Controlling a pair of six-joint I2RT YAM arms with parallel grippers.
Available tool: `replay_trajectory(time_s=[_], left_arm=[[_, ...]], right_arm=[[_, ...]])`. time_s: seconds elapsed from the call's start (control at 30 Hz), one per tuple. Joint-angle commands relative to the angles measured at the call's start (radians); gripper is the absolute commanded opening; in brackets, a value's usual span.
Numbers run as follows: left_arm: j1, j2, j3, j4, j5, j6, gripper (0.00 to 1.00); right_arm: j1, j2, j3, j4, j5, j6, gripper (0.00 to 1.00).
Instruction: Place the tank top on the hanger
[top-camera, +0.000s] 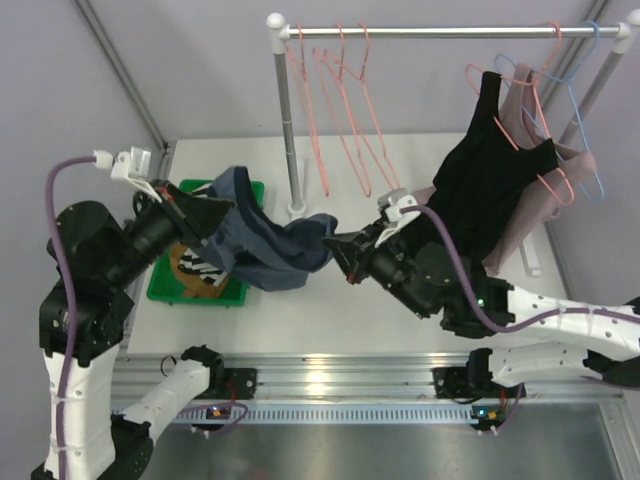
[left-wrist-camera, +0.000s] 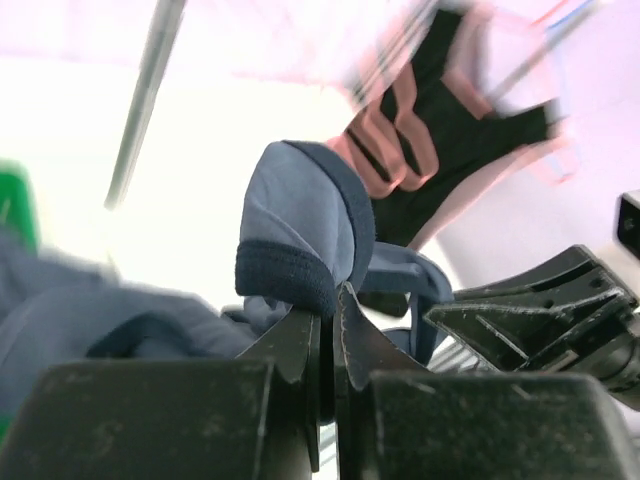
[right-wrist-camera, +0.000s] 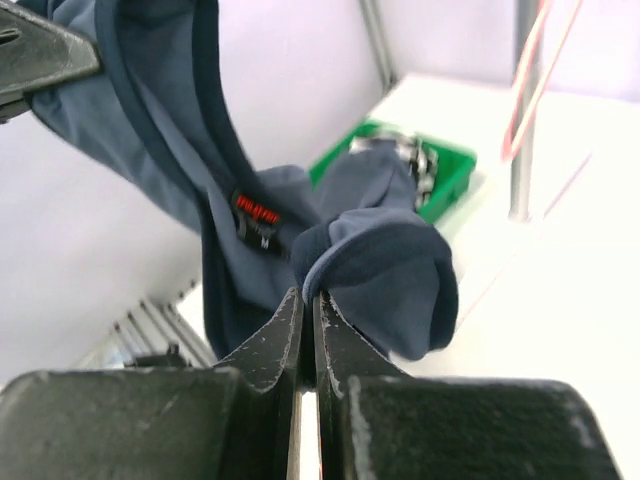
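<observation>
The slate-blue tank top (top-camera: 270, 245) hangs stretched between my two grippers above the table. On its left end my left gripper (top-camera: 225, 215) is shut, pinching a shoulder strap (left-wrist-camera: 300, 220) between the jaws (left-wrist-camera: 335, 295). My right gripper (top-camera: 340, 245) is shut on the other end, a fold of the fabric (right-wrist-camera: 390, 270) clamped at its tips (right-wrist-camera: 310, 295). A small red-lettered label (right-wrist-camera: 255, 215) shows inside the garment. Several salmon-pink hangers (top-camera: 340, 110) hang bare on the rail at the back, behind and above the tank top.
A green bin (top-camera: 165, 285) holding other clothes sits under the left gripper. The rack's white pole (top-camera: 287, 130) stands just behind the garment. On the rail's right side hang a black tank top (top-camera: 490, 190), a mauve top (top-camera: 545, 215) and a light-blue hanger (top-camera: 590, 150).
</observation>
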Motion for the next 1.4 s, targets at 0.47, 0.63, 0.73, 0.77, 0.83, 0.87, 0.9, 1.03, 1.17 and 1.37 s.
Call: replay_trajectory(time_s=[0.47, 0.63, 0.73, 0.77, 0.83, 0.87, 0.9, 1.03, 1.17, 1.37], left_arm=[[-0.001, 0.418, 0.594, 0.648, 0.167, -0.125, 0.00], [-0.001, 0.446, 0.602, 0.700, 0.153, -0.134, 0.00], [-0.001, 0.460, 0.597, 0.703, 0.156, -0.134, 0.00], [-0.001, 0.457, 0.580, 0.703, 0.159, -0.134, 0.00], [-0.001, 0.449, 0.551, 0.703, 0.158, -0.125, 0.00], [-0.001, 0.436, 0.513, 0.703, 0.155, -0.120, 0.00], [-0.001, 0.432, 0.494, 0.709, 0.153, -0.116, 0.00], [-0.001, 0.426, 0.415, 0.723, 0.179, -0.122, 0.00], [-0.001, 0.380, 0.287, 0.761, 0.236, -0.145, 0.00], [-0.001, 0.224, 0.002, 0.740, 0.248, -0.130, 0.00]], right_arm=[[0.022, 0.030, 0.680, -0.085, 0.150, -0.531, 0.00], [0.021, 0.088, 0.795, -0.101, 0.181, -0.613, 0.00], [0.021, 0.101, 0.814, -0.123, 0.193, -0.620, 0.00], [0.022, 0.099, 0.806, -0.127, 0.195, -0.620, 0.00], [0.021, 0.085, 0.771, -0.132, 0.208, -0.614, 0.00], [0.021, 0.081, 0.756, -0.131, 0.218, -0.616, 0.00], [0.021, 0.070, 0.730, -0.121, 0.231, -0.614, 0.00], [0.014, 0.051, 0.693, -0.115, 0.261, -0.622, 0.00], [0.008, 0.001, 0.633, -0.143, 0.261, -0.564, 0.00], [0.007, -0.128, 0.379, -0.239, 0.270, -0.285, 0.00]])
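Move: Both hands already grip the blue tank top, hanging between them. From the left hand the empty pink hangers are about 30 cm ahead and 17 cm right, at nearly its height; the green bin lies some 17 cm ahead, 14 cm left and 38 cm below. From the right hand those hangers are about 33 cm straight ahead, near its height, and the black top hangs roughly 27 cm ahead, 26 cm right and 12 cm lower. Both grippers keep their pinch on the tank top's upper edge and swing it up fast, about 25 cm. The right hand also goes some 12 cm right, away from the left, while the left drifts forward and right; their fingers tip upward and the right turns clockwise. Both then sink about 10 cm, fingers tipping partway back down, with the left still easing forward towards the hangers. ##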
